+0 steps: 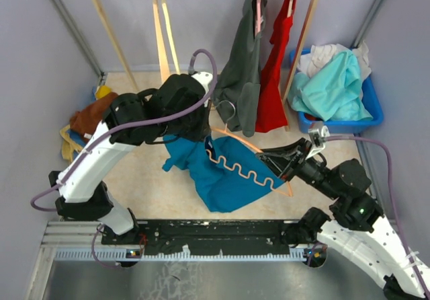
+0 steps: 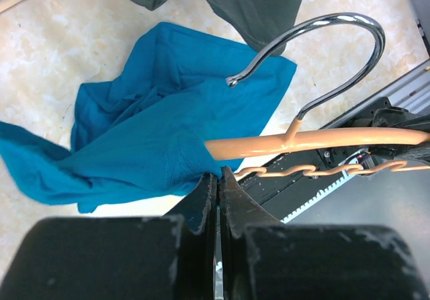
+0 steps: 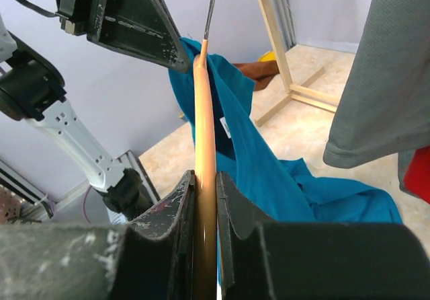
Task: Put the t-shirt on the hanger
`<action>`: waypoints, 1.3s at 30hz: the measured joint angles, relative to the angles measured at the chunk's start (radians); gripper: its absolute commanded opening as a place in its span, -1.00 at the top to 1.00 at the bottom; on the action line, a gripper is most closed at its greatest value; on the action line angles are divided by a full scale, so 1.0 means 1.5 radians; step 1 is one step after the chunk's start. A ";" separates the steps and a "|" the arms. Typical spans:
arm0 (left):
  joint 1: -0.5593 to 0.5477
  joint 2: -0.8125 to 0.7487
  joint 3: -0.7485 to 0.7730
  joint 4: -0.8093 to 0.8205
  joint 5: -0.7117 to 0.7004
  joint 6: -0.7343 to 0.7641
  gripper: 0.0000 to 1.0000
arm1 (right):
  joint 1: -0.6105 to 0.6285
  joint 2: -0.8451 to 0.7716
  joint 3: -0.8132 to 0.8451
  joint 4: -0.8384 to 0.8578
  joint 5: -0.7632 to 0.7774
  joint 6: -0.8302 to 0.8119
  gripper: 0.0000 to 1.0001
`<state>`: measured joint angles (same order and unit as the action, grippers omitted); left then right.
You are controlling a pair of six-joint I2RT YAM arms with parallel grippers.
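The teal-blue t-shirt (image 1: 218,175) hangs bunched from my left gripper (image 1: 203,137), its lower part lying on the floor. In the left wrist view the left gripper (image 2: 219,173) is shut, pinching an edge of the t-shirt (image 2: 148,111) at its tips. The orange hanger (image 1: 245,169), with its wavy bottom bar and silver hook (image 1: 228,111), is held in front of the shirt. My right gripper (image 1: 270,159) is shut on one sloping arm of it. In the right wrist view, the hanger (image 3: 205,105) runs straight up between the jaws of the right gripper (image 3: 205,179), with the t-shirt (image 3: 269,165) draped beside it.
A wooden rack stands behind, carrying a dark grey shirt (image 1: 242,71), a red garment (image 1: 275,78) and a cream hanger (image 1: 161,31). A blue bin (image 1: 339,122) at the right holds an aqua garment (image 1: 332,85). A pile of brown cloth (image 1: 87,118) lies at the left.
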<state>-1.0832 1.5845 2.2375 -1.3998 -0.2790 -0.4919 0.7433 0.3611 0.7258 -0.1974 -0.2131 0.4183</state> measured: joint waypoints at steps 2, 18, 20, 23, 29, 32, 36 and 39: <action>0.000 0.009 0.007 0.001 0.013 0.003 0.94 | 0.000 0.003 -0.007 0.021 -0.002 0.005 1.00; 0.001 0.010 0.039 0.049 0.105 0.028 0.94 | 0.000 0.047 -0.083 0.176 -0.032 0.066 1.00; 0.001 0.008 0.039 0.061 0.118 0.030 0.93 | 0.000 0.039 -0.088 0.176 -0.031 0.072 1.00; 0.001 0.006 0.039 0.076 0.137 0.030 0.91 | 0.000 0.022 -0.093 0.177 -0.031 0.079 1.00; 0.001 -0.001 0.058 0.091 0.172 0.030 0.90 | 0.000 0.010 -0.069 0.140 -0.031 0.067 1.00; 0.001 -0.008 0.061 0.094 0.183 0.028 0.90 | 0.000 0.010 -0.021 0.085 -0.030 0.040 1.00; 0.001 -0.021 0.053 0.101 0.197 0.023 0.90 | 0.000 0.014 0.043 0.029 -0.027 0.005 1.00; 0.000 -0.025 0.051 0.100 0.200 0.019 0.86 | 0.000 0.015 0.076 0.001 -0.021 -0.015 1.00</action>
<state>-1.0832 1.5475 2.3135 -1.2491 0.0204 -0.4637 0.7429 0.3832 0.8402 -0.1963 -0.2440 0.3962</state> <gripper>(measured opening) 0.054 0.149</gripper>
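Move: The hook's neck, the middle of the hanger, lies about 7 cm right of the left hand and 3 cm ahead, level with the T-shirt collar pinched there. From that hand, the shirt's body hangs roughly 20 cm down, 4 cm right and 1 cm back; the grey garment is some 22 cm ahead, 13 cm right and 10 cm lower. From the right hand, the collar is about 17 cm left, 6 cm ahead and 4 cm up; the neck is 10 cm left, 8 cm ahead. The T-shirt's collar, still pinched in the left fingers, is drawn right and back along the hanger's left shoulder towards the hook, then lifted, about 6 cm up in all, the wrist rolling left side down and swinging clockwise, some 15 degrees each. The right hand keeps its grip on the hanger, feeds it left and forward about 3 cm, then draws back and raises it about 5 cm. ##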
